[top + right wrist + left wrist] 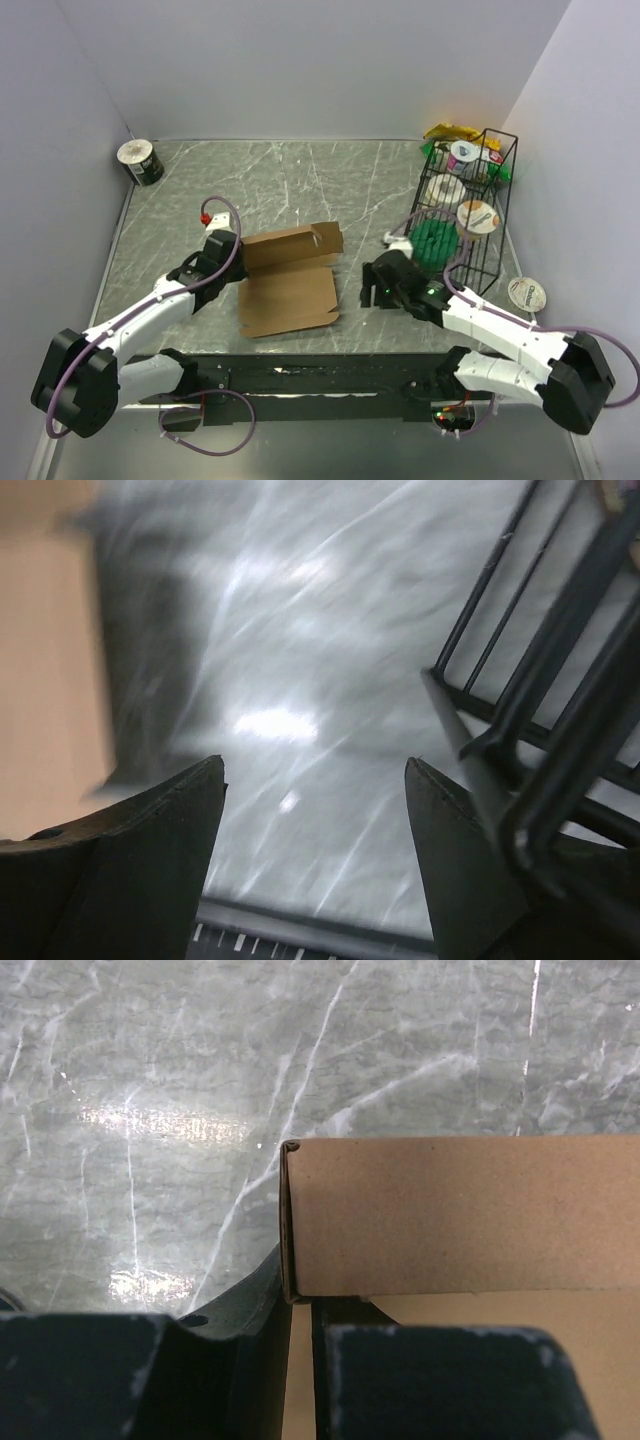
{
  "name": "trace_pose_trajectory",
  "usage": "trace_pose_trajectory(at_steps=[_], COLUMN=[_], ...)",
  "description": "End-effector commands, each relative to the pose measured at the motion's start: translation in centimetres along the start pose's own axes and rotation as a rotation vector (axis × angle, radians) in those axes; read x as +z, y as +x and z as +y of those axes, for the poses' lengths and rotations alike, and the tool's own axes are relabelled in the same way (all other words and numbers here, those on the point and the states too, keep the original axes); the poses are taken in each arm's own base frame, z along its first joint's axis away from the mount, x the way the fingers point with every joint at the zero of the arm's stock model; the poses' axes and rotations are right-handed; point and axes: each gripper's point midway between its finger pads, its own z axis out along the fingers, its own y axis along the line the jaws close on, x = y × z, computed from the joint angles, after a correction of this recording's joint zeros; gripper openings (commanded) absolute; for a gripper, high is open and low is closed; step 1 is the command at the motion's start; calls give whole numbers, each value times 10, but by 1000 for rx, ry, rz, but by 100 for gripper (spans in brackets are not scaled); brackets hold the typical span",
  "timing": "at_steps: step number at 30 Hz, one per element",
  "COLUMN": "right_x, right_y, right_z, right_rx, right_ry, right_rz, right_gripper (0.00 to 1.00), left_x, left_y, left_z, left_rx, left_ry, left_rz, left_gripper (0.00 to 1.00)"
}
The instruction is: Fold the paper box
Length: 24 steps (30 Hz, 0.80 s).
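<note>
The paper box [290, 282] is brown cardboard lying half-formed at the table's middle, its far wall folded upright and its base flat. My left gripper [233, 262] is at the box's left edge, shut on the thin left side flap. In the left wrist view the upright wall [460, 1215] fills the right half, and a strip of cardboard shows between my two black fingers [300, 1360]. My right gripper [372, 285] hangs open to the right of the box, holding nothing. In the right wrist view it [315, 780] is over bare table, with the box's edge [45, 680] blurred at the left.
A black wire basket [497, 215] with lidded cups and snack packets stands at the right, close to my right gripper; its bars [560, 680] show at the right of the wrist view. A loose cup [527, 292] lies beside it. A dark cylinder [140, 163] sits at the far left corner.
</note>
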Motion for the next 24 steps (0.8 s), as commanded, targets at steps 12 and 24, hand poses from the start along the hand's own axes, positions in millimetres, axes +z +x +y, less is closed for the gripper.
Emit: trace_pose_trajectory(at_steps=[12,24], right_x=[-27,-7], right_y=[-66,53], right_z=[125,83], right_rx=[-103,-85], right_ry=[-243,-239], right_rz=[-133,66], right_gripper=[79,83], left_x=[-11,-6], left_y=[-8,-15], left_z=[-12,-22], left_rx=[-40,-21], left_ry=[76,99], left_rz=[-39,-40], left_gripper=[17,16])
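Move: The near right corner of the paper box, where its small tab sticks out, lies some 9 cm left of the right hand, 6 cm nearer the base and about 6 cm lower. The right end of the box's raised far wall is roughly 11 cm left and 12 cm ahead; the green container in the wire rack is about 16 cm right and 10 cm ahead, both a little lower. From the left hand, already holding that wall's left end, the corner is some 22 cm right, 12 cm back and 6 cm down. Leftward in a quick sweep of about 9 cm, rising slightly and drawing back, the right hand leaves the wire rack for the box's near right corner, turning some 15 degrees counter-clockwise. It pauses, then eases back and down about 2 cm, fingers still wide open. The left hand keeps its pinch on the raised wall. ##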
